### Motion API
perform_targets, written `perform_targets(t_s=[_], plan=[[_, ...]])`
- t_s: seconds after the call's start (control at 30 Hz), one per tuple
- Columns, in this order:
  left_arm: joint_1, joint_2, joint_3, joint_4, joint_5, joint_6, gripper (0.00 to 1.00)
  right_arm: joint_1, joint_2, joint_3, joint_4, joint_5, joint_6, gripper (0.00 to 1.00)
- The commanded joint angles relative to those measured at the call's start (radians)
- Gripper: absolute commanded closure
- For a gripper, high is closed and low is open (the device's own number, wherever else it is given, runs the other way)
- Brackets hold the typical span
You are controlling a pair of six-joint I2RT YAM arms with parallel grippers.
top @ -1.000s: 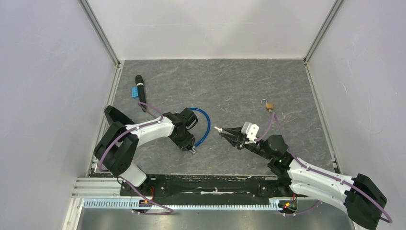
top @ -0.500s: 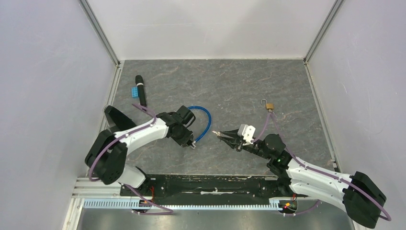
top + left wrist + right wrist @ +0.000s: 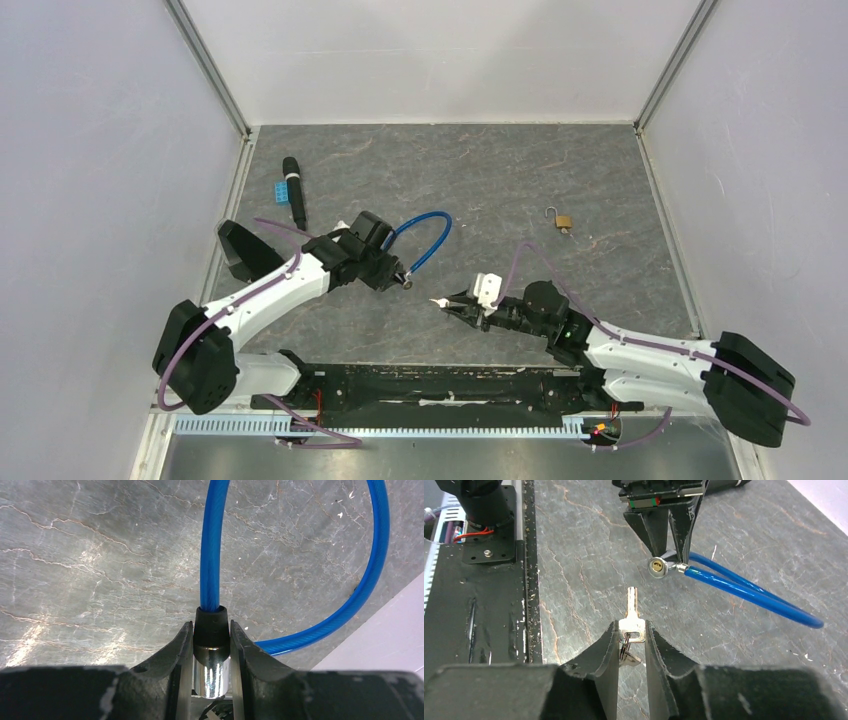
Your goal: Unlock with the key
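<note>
A blue cable lock (image 3: 425, 240) loops over the grey tabletop. My left gripper (image 3: 402, 276) is shut on its chrome lock cylinder (image 3: 212, 672), just below the black collar, with the blue cable (image 3: 210, 545) rising from between the fingers. In the right wrist view the cylinder's round keyhole face (image 3: 655, 566) points toward me. My right gripper (image 3: 631, 627) is shut on the head of a silver key (image 3: 631, 611). Its blade points at the keyhole but is a short gap away and slightly left of it. A second key on a ring hangs below. In the top view the key tip (image 3: 437, 301) sits right of the left gripper.
A small brass padlock (image 3: 563, 221) lies at the right rear. A black marker (image 3: 293, 190) and a blue brick (image 3: 284, 190) lie at the left rear. The black base rail (image 3: 430, 385) runs along the near edge, and white walls enclose the other three sides.
My left gripper closed on the lock cylinder and swung it back, turning the cable loop. My right gripper carried the key left and nearer, toward the cylinder.
</note>
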Motion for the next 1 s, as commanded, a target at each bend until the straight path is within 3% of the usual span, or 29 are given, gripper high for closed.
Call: perform_targets(t_s=[0.0, 0.2, 0.5, 0.97], plan=[[0.002, -0.023, 0.017, 0.09, -0.004, -0.03, 0.98, 0.011, 0.042, 0.062, 0.014, 0.043, 0.009, 1.0], [-0.005, 0.021, -0.056, 0.202, 0.066, -0.082, 0.98, 0.035, 0.096, 0.082, -0.02, 0.109, 0.032, 1.0], [-0.033, 0.118, -0.042, 0.247, 0.076, -0.104, 0.98, 0.043, 0.168, 0.133, -0.152, 0.252, 0.107, 1.0], [-0.072, 0.185, -0.008, 0.273, 0.089, -0.126, 0.98, 0.044, 0.242, 0.157, -0.172, 0.261, 0.173, 1.0]])
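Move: The right hand already holds the key pointing left. The lock's keyhole end is about 8 cm to its left, 4 cm ahead and 4 cm lower. The left fingertips pinching the lock are around 10 cm left, 5 cm ahead and 4 cm down, and the blue cable loop's middle is roughly 13 cm ahead, 6 cm left and 11 cm lower. From the left hand, the key is some 8 cm right, 4 cm back and 4 cm higher. Down about 7 cm and some 2.5 cm forward goes the right hand, tipping its fingers downward, rolling, and swinging clockwise to line the pinched key up with the keyhole. The left hand, keeping its grip on the lock's black collar, carries the keyhole end right towards the key and sinks, about 4 to 5 cm each way, tilting only slightly. The key tip ends close to the keyhole; contact can't be made out. ##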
